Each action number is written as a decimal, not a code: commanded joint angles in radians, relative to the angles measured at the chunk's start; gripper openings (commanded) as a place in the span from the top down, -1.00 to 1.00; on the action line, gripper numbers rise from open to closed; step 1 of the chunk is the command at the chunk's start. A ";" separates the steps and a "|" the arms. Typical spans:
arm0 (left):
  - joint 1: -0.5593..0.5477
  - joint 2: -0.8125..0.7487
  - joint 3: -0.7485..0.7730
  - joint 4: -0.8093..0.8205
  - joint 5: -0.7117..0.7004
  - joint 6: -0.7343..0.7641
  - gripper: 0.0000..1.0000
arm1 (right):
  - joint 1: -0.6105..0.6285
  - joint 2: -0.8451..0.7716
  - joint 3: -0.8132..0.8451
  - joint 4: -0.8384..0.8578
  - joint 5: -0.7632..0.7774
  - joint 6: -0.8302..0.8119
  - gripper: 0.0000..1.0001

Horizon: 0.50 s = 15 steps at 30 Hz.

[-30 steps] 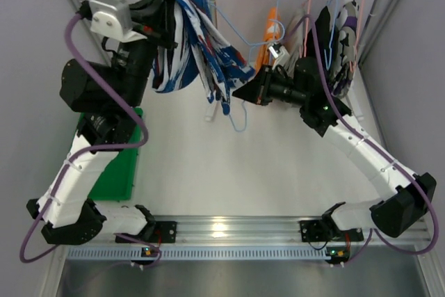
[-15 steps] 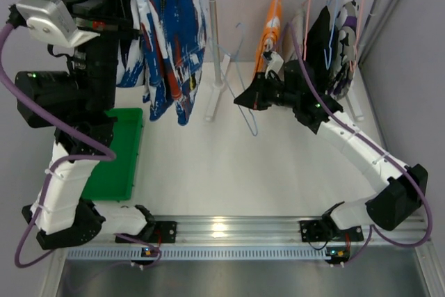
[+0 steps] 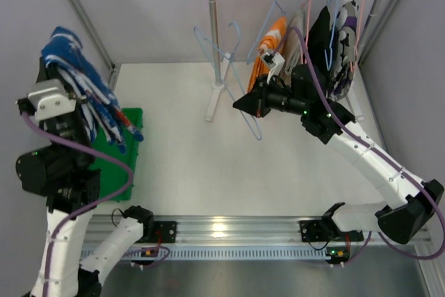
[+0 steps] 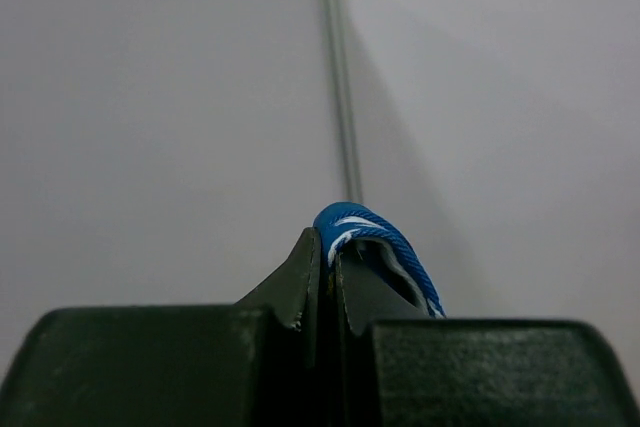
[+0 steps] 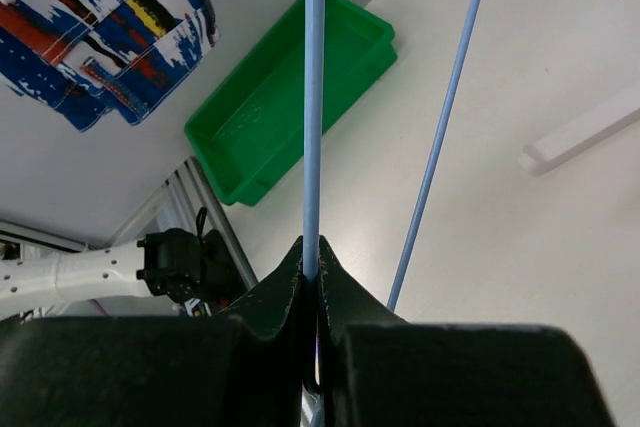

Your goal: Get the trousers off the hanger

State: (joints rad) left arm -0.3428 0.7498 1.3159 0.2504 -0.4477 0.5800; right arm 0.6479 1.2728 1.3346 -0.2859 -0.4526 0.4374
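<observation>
The blue trousers with a white pattern (image 3: 78, 78) hang bunched at the far left, above the green tray, and also show in the right wrist view (image 5: 100, 17). My left gripper (image 4: 325, 247) is shut on a blue fold of them (image 4: 385, 242). A bare light-blue wire hanger (image 3: 240, 106) is free of the trousers. My right gripper (image 3: 245, 104) holds it near the table's middle, shut on its thin wire (image 5: 313, 97). Orange trousers (image 3: 270, 45) and a grey pair (image 3: 297, 29) hang on hangers from the rail at the back.
A green tray (image 3: 128, 165) sits on the table's left side, also in the right wrist view (image 5: 290, 107). The rack's white pole (image 3: 213, 26) and foot stand at centre back. Dark and patterned garments (image 3: 334, 39) hang at the back right, beside my right arm.
My left arm swung the blue trousers left and down, from beside the rack to above the green tray, clear of the hanger. My right gripper kept hold of the bare hanger.
</observation>
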 commanded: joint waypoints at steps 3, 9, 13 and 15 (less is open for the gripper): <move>0.226 -0.266 -0.162 0.102 -0.052 0.008 1.00 | 0.010 -0.047 -0.011 -0.025 0.009 -0.069 1.00; 0.410 -0.496 -0.420 0.024 -0.098 0.130 1.00 | 0.010 -0.036 0.011 -0.044 0.003 -0.066 1.00; 0.435 -0.627 -0.535 0.003 -0.195 0.314 1.00 | 0.010 -0.027 0.018 -0.048 -0.004 -0.055 1.00; 0.435 -0.702 -0.589 -0.022 -0.226 0.392 1.00 | 0.010 -0.026 0.018 -0.047 -0.005 -0.054 1.00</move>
State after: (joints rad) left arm 0.0849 0.1204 0.7620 0.1818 -0.6552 0.8028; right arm 0.6479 1.2503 1.3346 -0.3386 -0.4496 0.3935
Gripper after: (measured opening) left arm 0.047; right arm 0.006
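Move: The green bin, below the trousers already pinched in the left fingers, has its middle some 60 cm beneath that hand, about 4 cm ahead and 12 cm to its left. The bare blue hanger is roughly 28 cm to the hand's right, 10 cm ahead and 22 cm lower; the rack's white foot is about 25 cm ahead, 25 cm right and 60 cm down. For the right hand, the bin is roughly 43 cm left, level fore and aft, 33 cm lower. The trousers, still pinched by their edge, are swept away from the bare hanger as the left hand sinks about 15 cm and draws back nearly as far, also going some 10 cm left, passing to the robot's side of the green bin. It turns some 40 degrees counter-clockwise, quick at first and easing late, fingers staying shut. ##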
